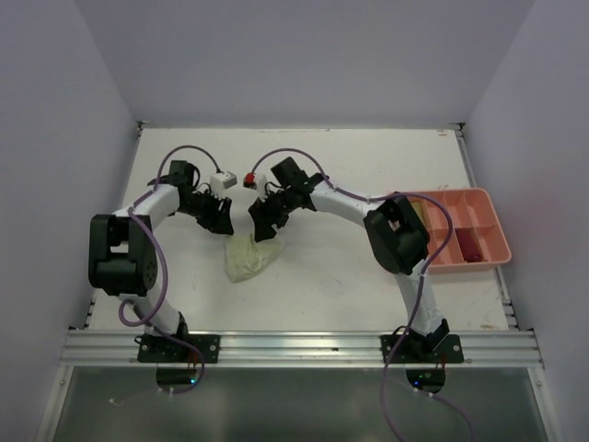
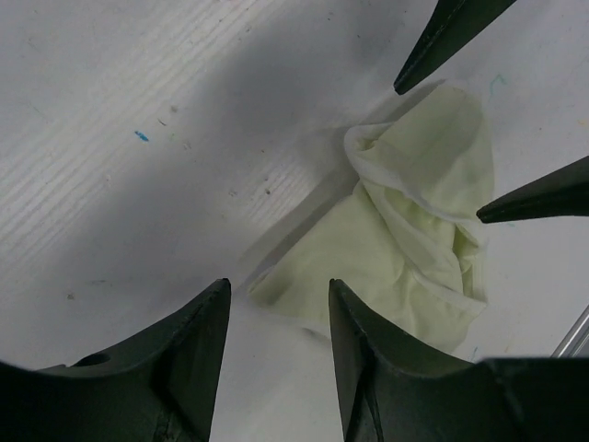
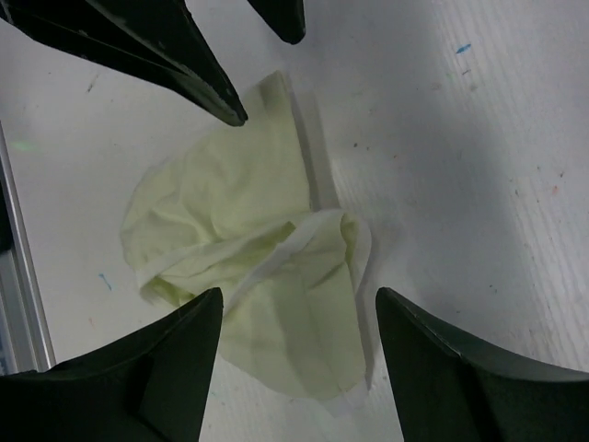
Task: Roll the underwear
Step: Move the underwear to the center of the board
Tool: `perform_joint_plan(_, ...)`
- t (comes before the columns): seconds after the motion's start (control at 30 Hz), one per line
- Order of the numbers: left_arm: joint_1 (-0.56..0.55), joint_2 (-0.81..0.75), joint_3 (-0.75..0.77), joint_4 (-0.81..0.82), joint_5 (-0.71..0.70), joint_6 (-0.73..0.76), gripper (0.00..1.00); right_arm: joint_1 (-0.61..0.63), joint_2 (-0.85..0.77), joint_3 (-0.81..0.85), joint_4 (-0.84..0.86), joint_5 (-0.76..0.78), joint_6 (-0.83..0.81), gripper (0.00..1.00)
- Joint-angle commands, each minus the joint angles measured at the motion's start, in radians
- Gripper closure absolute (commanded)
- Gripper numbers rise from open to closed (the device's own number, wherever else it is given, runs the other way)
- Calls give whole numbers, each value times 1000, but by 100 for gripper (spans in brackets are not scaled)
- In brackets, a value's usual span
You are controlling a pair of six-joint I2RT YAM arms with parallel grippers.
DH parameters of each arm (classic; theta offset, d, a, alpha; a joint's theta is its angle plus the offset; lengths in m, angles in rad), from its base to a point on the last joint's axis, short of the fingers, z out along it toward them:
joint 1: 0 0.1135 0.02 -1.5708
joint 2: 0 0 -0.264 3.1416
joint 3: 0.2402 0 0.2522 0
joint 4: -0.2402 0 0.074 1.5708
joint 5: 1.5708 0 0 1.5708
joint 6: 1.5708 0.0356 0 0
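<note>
A pale yellow-green underwear (image 1: 247, 256) lies crumpled and loosely folded on the white table between the two arms. My left gripper (image 1: 221, 221) hovers at its left end, open, with a corner of the cloth between its fingertips (image 2: 279, 285); the cloth (image 2: 414, 230) spreads just beyond them. My right gripper (image 1: 265, 226) hangs open over the other end, its fingertips (image 3: 297, 295) straddling a folded flap of the garment (image 3: 248, 249) without touching it. Each wrist view shows the other gripper's dark fingers (image 2: 433, 46) (image 3: 184, 55) across the cloth. A dark red piece (image 1: 467, 244) sits in the tray.
A salmon-pink tray with compartments (image 1: 492, 226) stands at the table's right edge, partly behind my right arm. An aluminium rail (image 1: 294, 345) runs along the near edge, close to the garment (image 3: 18, 276). White walls enclose the table on three sides.
</note>
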Motion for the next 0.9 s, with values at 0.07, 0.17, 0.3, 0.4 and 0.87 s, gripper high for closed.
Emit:
perform_joint_plan(0.07, 0, 31, -23, -6, 20, 33, 53, 17, 62, 100, 34, 42, -19, 29)
perform_joint_plan(0.17, 2, 47, -39, 13, 13, 33, 54, 30, 93, 128, 40, 50, -12, 32)
perform_joint_plan(0.3, 7, 77, -40, 28, 11, 24, 59, 41, 133, 163, 43, 58, 9, 49)
perform_joint_plan(0.4, 10, 82, -39, 31, 19, 22, 74, 40, 121, 159, 40, 59, 9, 77)
perform_joint_plan(0.87, 22, -136, 3, 5, 85, 60, 100, -19, -295, -87, 19, 87, -38, 100)
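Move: The underwear lies crumpled on the board under and just behind both hands. Its middle is about 6 cm back and 7 cm to the right of the left hand, some 4 cm lower, with one corner showing between that hand's half-open fingers. From the right hand the middle is about 5 cm back, 3 cm left and 4 cm below, and its far flap lies between those wider-open fingers. No other object stands near. Down go both hands onto the underwear's far side, about 3 cm, the left easing slightly back, the right slanting left and a little forward, and both sets of fingers close fully. Both then lift: the left nearly 4 cm, its fingertips at the corner; the right faster, some 8 cm, swinging back to the right, its fingers shut and clear of the cloth. ##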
